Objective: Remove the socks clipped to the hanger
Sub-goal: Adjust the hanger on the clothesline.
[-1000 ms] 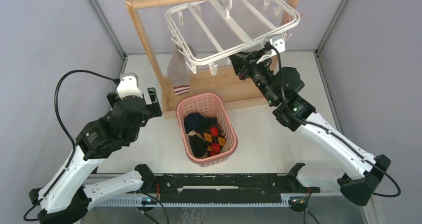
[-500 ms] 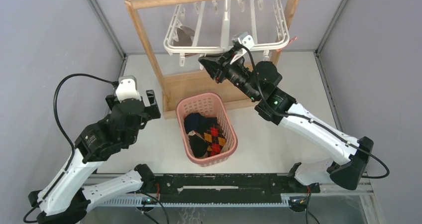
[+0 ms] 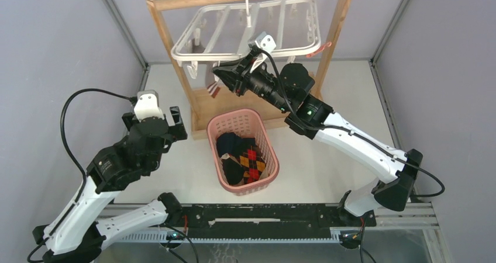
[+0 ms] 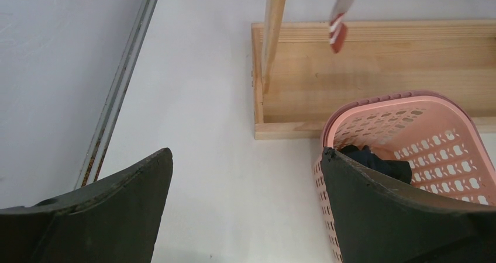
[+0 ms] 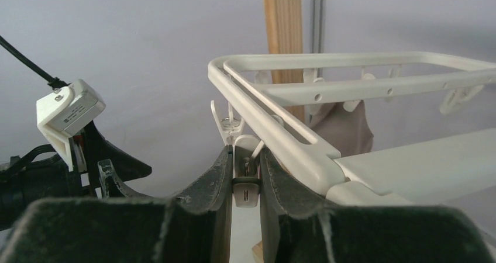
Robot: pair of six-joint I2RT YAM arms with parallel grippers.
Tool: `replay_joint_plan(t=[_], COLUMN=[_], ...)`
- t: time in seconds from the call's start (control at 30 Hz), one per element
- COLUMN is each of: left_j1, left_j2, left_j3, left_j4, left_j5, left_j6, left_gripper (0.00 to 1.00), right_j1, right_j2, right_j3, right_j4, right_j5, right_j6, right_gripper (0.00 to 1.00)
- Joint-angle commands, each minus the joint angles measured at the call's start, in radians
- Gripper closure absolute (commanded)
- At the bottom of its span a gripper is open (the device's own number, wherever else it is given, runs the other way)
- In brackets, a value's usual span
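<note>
The white hanger hangs by its hook from the wooden rack's top bar. A grey sock with a red-white cuff is clipped under its left part; it also shows in the left wrist view and in the right wrist view. My right gripper is raised to the hanger's near left side, shut on a small white clip dangling from the frame. My left gripper is open and empty above the table, left of the basket.
The wooden rack with its base board stands at the back. A pink basket in front of it holds several socks, among them a red-yellow argyle one and a black one. Grey walls close in left and right.
My right arm has swung left with the clip held, and the hanger has turned and swung left with it. The hanging sock has moved behind the right gripper. The left arm has barely moved.
</note>
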Motion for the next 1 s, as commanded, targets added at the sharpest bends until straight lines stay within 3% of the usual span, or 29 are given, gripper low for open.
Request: replay_joint_plan(t=[0.0, 0.37, 0.97], left_j1=[-0.001, -0.001, -0.002], left_j2=[-0.006, 0.009, 0.021], left_j3=[-0.018, -0.017, -0.008], left_j4=[0.034, 0.039, 0.031], left_j5=[-0.021, -0.009, -0.005], left_j6=[0.021, 0.017, 0.006], left_gripper=[0.00, 0.00, 0.00], right_j1=[0.035, -0.024, -0.355], right_j2=[0.013, -0.099, -0.213], right_j3=[0.055, -0.079, -0.248], right_j4=[-0.018, -0.016, 0.077], right_j5=[-0.101, 0.000, -0.247], right_j6=[-0.007, 0.021, 0.265], right_gripper=[1.00, 1.00, 1.00])
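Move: Pinching a clip under the hanger's front edge, the right hand has the hanger's middle about 11 cm ahead, 7 cm to its right and 4 cm above; the hook's spot on the rod is some 11 cm above that middle. The last grey sock hangs roughly 12 cm ahead, 5 cm left and 6 cm below the hand, and the basket about 3 cm ahead, 5 cm right and 40 cm below. From the left hand the hanger's middle lies some 16 cm ahead, 27 cm right and 18 cm up. Keeping its pinch on the clip under the front edge, the right hand eases barely 1 cm further left and starts to sink, then reverses and drags the hanger's front edge about 10 cm to the right, also going some 4 cm forward and 4 cm down. The fingers tip downward by roughly 10 degrees on the way. ##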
